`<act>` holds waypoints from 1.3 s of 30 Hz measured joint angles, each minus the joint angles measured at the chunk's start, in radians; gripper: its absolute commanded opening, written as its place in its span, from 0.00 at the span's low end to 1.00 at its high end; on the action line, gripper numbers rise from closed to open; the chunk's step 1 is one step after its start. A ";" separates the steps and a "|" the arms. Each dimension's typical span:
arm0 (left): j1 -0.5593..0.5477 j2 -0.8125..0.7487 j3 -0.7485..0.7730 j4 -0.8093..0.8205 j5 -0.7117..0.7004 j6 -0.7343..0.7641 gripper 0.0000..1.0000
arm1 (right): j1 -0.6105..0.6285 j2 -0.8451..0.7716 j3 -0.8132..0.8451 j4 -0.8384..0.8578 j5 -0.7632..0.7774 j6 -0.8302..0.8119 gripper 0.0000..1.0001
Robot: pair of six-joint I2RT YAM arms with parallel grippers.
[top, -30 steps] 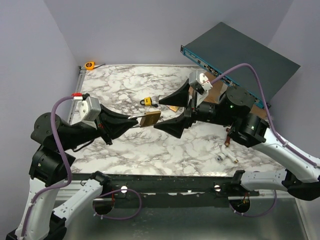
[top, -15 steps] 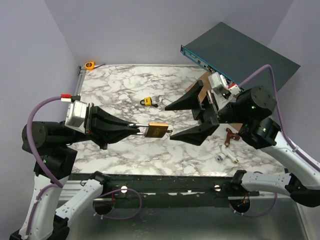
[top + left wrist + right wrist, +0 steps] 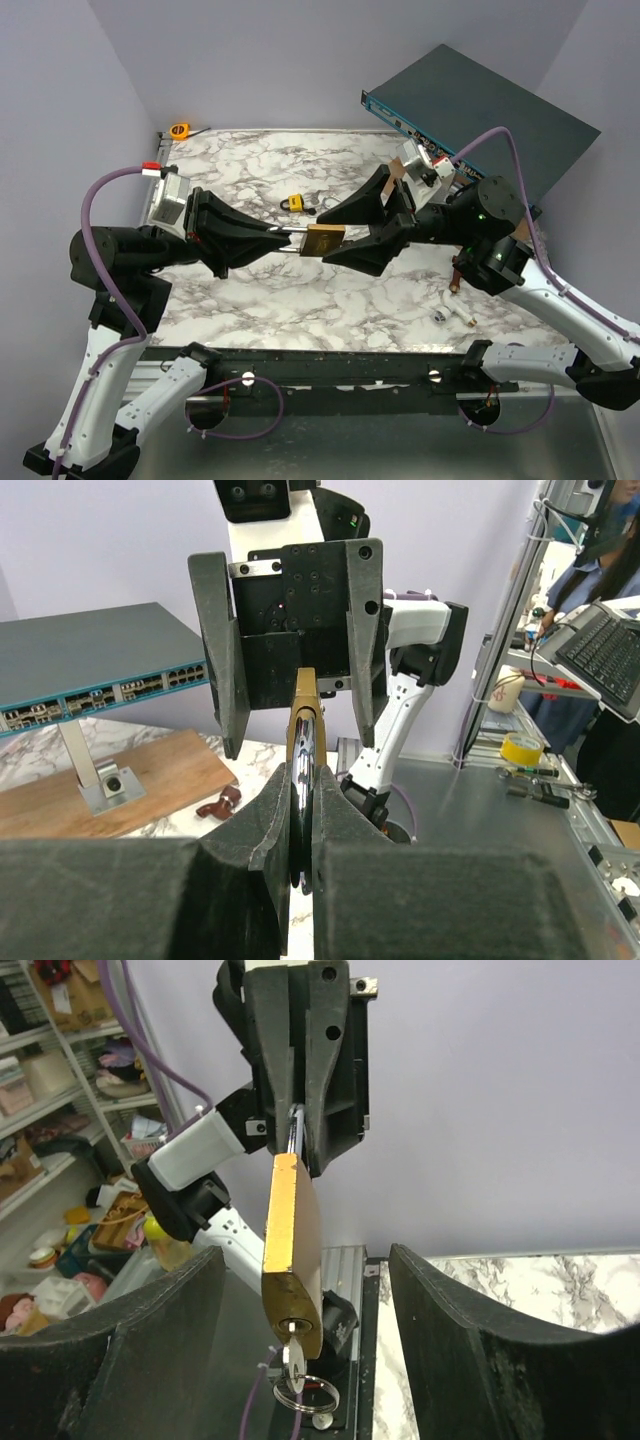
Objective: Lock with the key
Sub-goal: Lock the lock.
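My left gripper (image 3: pixel 288 236) is shut on the steel shackle of a brass padlock (image 3: pixel 326 241) and holds it in the air above the marble table (image 3: pixel 250 170). In the left wrist view the shackle (image 3: pixel 302 800) sits between the shut fingers, with the brass body (image 3: pixel 305 705) edge-on beyond. My right gripper (image 3: pixel 338 238) is open, with one finger on each side of the padlock body, not touching it. In the right wrist view the padlock (image 3: pixel 292 1250) hangs between the spread fingers (image 3: pixel 150 1345). A silver key (image 3: pixel 296 1352) with a ring (image 3: pixel 308 1396) sits in its keyhole.
A small yellow padlock (image 3: pixel 292 203) lies on the table behind the held one. A network switch (image 3: pixel 480 100) stands on a wooden board (image 3: pixel 425 185) at the back right. A red-brown object (image 3: pixel 458 273) and a small silver part (image 3: pixel 445 313) lie at the right. An orange tape measure (image 3: pixel 180 130) is at the back left.
The left arm has lifted the padlock back and slightly right. The right gripper has come left, and its open fingers now straddle the padlock body.
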 measured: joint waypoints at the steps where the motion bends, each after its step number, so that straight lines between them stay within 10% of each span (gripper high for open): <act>1: 0.000 0.000 0.000 0.001 -0.004 0.000 0.00 | 0.000 0.002 -0.002 0.006 0.006 0.007 0.66; 23: 0.000 -0.013 -0.029 0.010 -0.074 -0.004 0.00 | 0.000 0.009 -0.089 0.192 0.034 0.153 0.33; 39: 0.000 -0.012 -0.034 0.016 -0.087 -0.022 0.00 | 0.000 0.009 -0.114 0.219 0.037 0.183 0.32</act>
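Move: The left hand still holds the brass padlock by its long shackle, the lock body lying about 5 cm to that hand's right, level fore and aft and about 1 cm higher. From the open right hand the lock body is roughly 2 cm to the left, straight between the fingertips and about level. The key with its ring sticks out from the body's near end, some 2 cm to the right of the right hand and about 1 cm below. The right hand's fingers draw in on both sides of the brass lock body at its keyhole end, from well open to under a third open, and seem to come against it without a clear squeeze. The hand stays nearly in place, easing under 1 cm left along the body and rolling some 5 to 10 degrees. The left hand keeps its pinch on the shackle and carries the lock about 1.5 cm forward. ##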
